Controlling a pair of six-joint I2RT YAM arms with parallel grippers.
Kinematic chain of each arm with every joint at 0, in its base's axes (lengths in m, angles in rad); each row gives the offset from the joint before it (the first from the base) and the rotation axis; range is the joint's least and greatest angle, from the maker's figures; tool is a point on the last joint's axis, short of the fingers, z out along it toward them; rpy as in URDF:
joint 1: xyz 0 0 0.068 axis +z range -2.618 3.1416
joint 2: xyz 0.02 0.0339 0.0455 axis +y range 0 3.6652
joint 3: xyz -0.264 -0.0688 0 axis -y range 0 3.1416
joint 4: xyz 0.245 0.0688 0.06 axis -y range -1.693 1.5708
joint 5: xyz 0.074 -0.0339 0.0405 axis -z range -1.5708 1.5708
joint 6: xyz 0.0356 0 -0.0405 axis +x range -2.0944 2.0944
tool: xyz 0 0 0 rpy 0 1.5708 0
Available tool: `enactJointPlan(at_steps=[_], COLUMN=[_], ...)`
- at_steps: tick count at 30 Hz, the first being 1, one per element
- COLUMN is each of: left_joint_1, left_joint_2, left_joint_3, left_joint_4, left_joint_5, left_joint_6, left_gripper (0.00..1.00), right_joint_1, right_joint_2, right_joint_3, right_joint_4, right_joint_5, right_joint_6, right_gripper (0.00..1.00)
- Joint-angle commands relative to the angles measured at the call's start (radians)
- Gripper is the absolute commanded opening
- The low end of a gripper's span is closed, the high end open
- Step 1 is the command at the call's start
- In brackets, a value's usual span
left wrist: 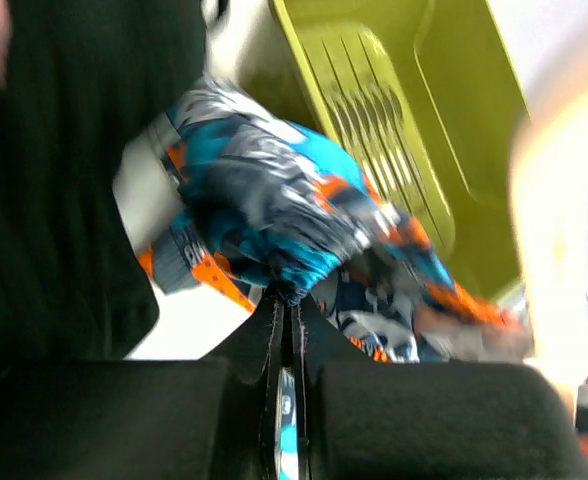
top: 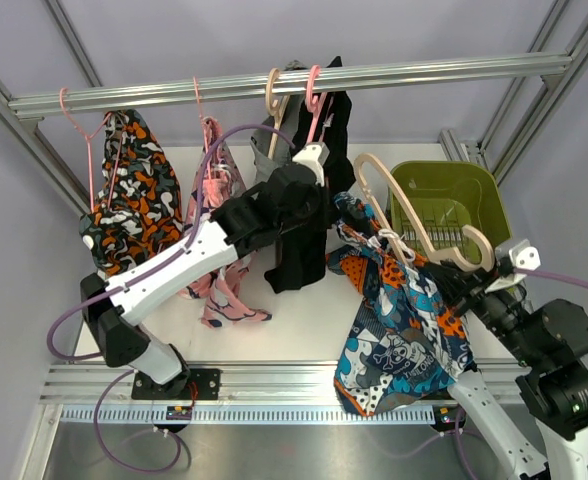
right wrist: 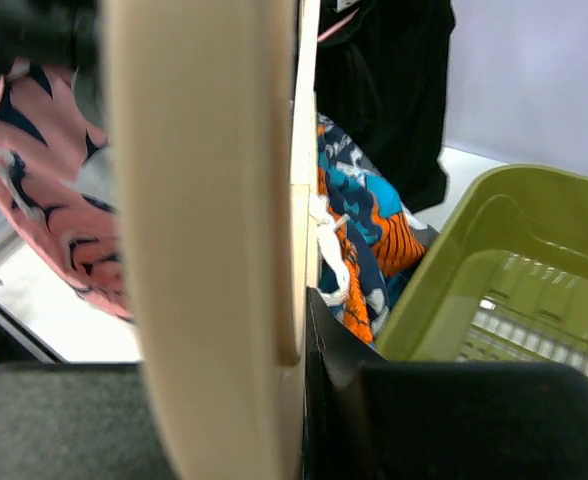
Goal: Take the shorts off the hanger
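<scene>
The blue-orange-white shorts (top: 404,330) hang bunched from a cream hanger (top: 414,225) held low over the table's right side, clear of the rail. My right gripper (top: 466,272) is shut on that hanger's bar, which fills the right wrist view as a wide cream hanger (right wrist: 204,250) against my right gripper (right wrist: 296,330). My left gripper (top: 336,207) reaches across from the left and is shut on a fold at the top of the shorts (left wrist: 294,220). In the left wrist view the cloth runs down between the closed jaws of the left gripper (left wrist: 292,305).
A green basket (top: 474,190) stands at the back right, just behind the hanger. On the rail (top: 274,85) hang black shorts (top: 309,235), a pink patterned garment (top: 219,250) and an orange camouflage garment (top: 134,200). Frame posts stand at both sides.
</scene>
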Motion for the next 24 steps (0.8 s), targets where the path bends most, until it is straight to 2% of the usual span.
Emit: enactJointPlan(at_steps=[1,8,14,19,24], left_joint_1=[0.024,-0.025,-0.061,-0.075,-0.074], left_joint_2=[-0.097,-0.14,-0.136,-0.143,-0.186], left_joint_3=[-0.088,-0.189,-0.22,-0.265,-0.256], left_joint_4=[0.139,0.173,0.15,0.103,0.063], left_joint_5=[0.117,0.229,0.244,0.2,0.061], left_joint_6=[0.072,0.158,0.202,0.215,0.244], left_gripper=[0.0,0.0,0.0,0.0,0.0], right_joint_1=[0.006,0.008,0.006,0.006,0.001], right_joint_2=[0.094,0.273,0.344,0.405,0.446], right_joint_3=[-0.005,0.009,0.044,0.063,0.095], right_joint_4=[0.182,0.291,0.409,0.473,0.475], right_joint_5=[0.05,0.118,0.204,0.251,0.297], right_joint_6=[0.14,0.303,0.294,0.259,0.138], right_gripper=[0.0,0.0,0.0,0.0,0.0])
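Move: The left hand already pinches the shorts' edge; their waistband around the hanger lies about 9 cm to its right, 5 cm back and 3 cm lower, with the black pants some 6 cm ahead and 5 cm left, at its height. From the right hand, holding the hanger, that waistband is about 11 cm left, 5 cm ahead and 8 cm below; the green basket stands roughly 18 cm ahead, 9 cm right and 27 cm down. Right hand carries the hanger about 13 cm forward while the left draws the pinched shorts back and down. ##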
